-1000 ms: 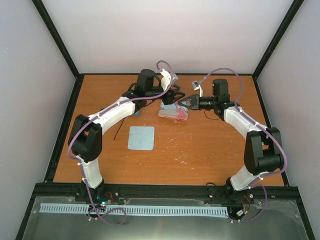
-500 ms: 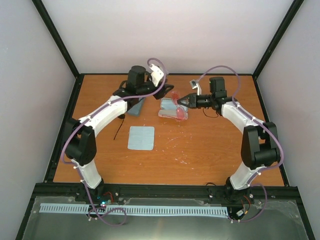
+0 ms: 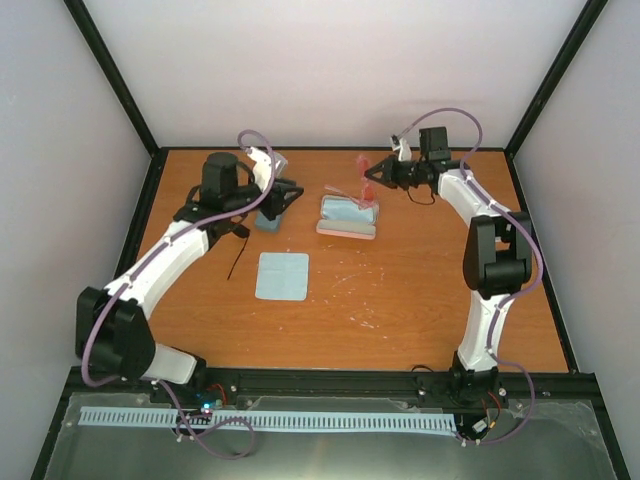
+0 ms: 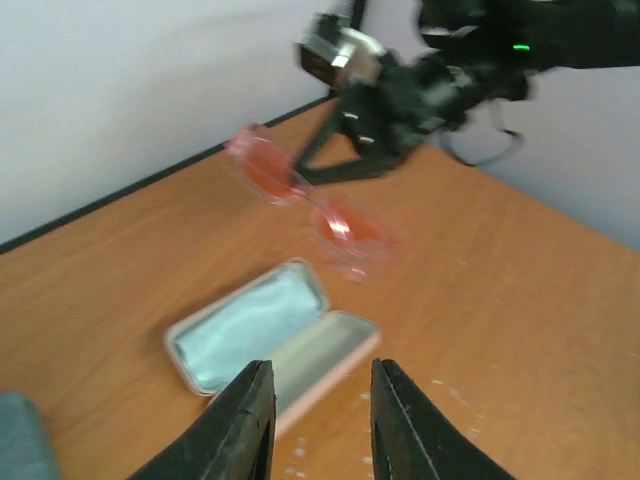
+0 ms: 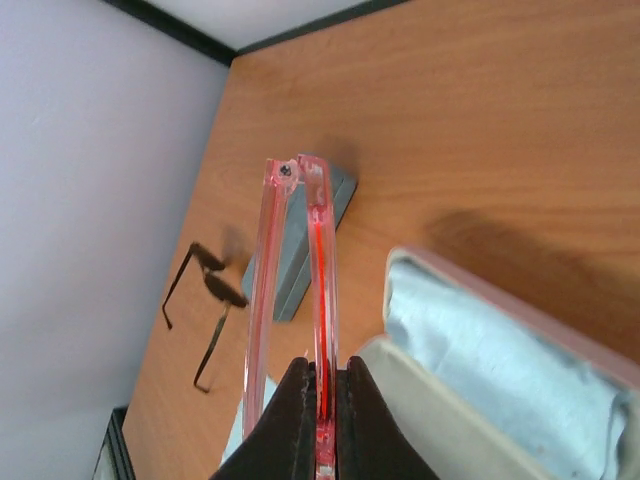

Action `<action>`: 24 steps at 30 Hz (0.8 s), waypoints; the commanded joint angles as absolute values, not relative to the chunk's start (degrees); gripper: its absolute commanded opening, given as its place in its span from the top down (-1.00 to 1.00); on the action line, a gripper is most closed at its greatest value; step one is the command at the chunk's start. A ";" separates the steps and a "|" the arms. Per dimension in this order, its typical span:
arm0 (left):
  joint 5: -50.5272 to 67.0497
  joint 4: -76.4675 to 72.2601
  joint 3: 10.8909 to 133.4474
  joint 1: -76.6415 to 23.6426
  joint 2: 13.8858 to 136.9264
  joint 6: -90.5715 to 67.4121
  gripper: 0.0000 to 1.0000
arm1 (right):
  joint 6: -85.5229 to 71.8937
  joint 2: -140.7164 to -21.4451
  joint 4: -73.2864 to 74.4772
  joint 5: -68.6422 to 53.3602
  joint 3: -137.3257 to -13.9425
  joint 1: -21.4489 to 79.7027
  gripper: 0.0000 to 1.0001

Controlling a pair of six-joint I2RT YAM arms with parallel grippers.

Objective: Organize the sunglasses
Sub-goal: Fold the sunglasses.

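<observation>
My right gripper [image 5: 323,362] is shut on the pink-red sunglasses [image 5: 320,250], holding them with one arm unfolded in the air behind the open pink case [image 3: 347,229]. In the left wrist view the same sunglasses [image 4: 310,195] hang from the right gripper [image 4: 345,150] above the case [image 4: 330,350]. The black sunglasses [image 5: 205,295] lie unfolded on the table past the blue-grey case [image 5: 300,240]; in the top view only one thin arm [image 3: 235,262] shows beside my left arm. My left gripper [image 4: 320,364] is open and empty, hovering over the blue-grey case [image 3: 267,220].
A light-blue cloth [image 3: 282,275] lies flat in the middle of the table. Another light-blue cloth [image 3: 348,210] lines the open pink case. Black frame rails [image 3: 130,250] edge the table, with grey walls close behind them.
My right gripper has lifted the pink-red sunglasses off the pink case, up and toward the back. My left arm has swung left, away from the case, and its jaws have narrowed.
</observation>
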State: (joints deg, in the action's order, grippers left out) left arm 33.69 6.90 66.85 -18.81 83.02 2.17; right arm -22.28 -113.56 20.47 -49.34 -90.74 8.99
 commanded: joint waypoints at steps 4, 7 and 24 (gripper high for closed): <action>41.28 5.35 60.51 -21.90 74.11 -0.66 0.44 | -23.78 -118.64 23.56 -49.05 -101.05 9.48 0.95; 42.22 3.68 59.79 -25.14 74.70 -1.30 0.44 | -23.53 -118.27 23.69 -49.74 -101.02 10.64 0.94; 44.06 -1.84 64.34 -31.53 83.90 -2.96 0.42 | -18.48 -110.97 26.65 -64.76 -95.90 14.83 0.95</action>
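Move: The pink sunglasses hang in the right gripper's shut fingers. From the left gripper, which is empty and part open, they lie about 17 cm to the right, 9 cm ahead and 10 cm lower. The open pink case is on the table some 12 cm right of the left gripper, 6 cm ahead and 26 cm below; from the right gripper it is 6 cm left, 4 cm back and 17 cm below. The grey case sits 9 cm ahead and 9 cm left of the left gripper, equally low. Draw the left gripper back, then swing it right, about 9 cm each way, turning some 20 degrees clockwise, so it comes round to the near side of the pink sunglasses with fingers still part open and touching nothing. Keep the sunglasses pinched in the right gripper: ease them slightly forward, then bring them left and back over the open case, towards the left gripper. ##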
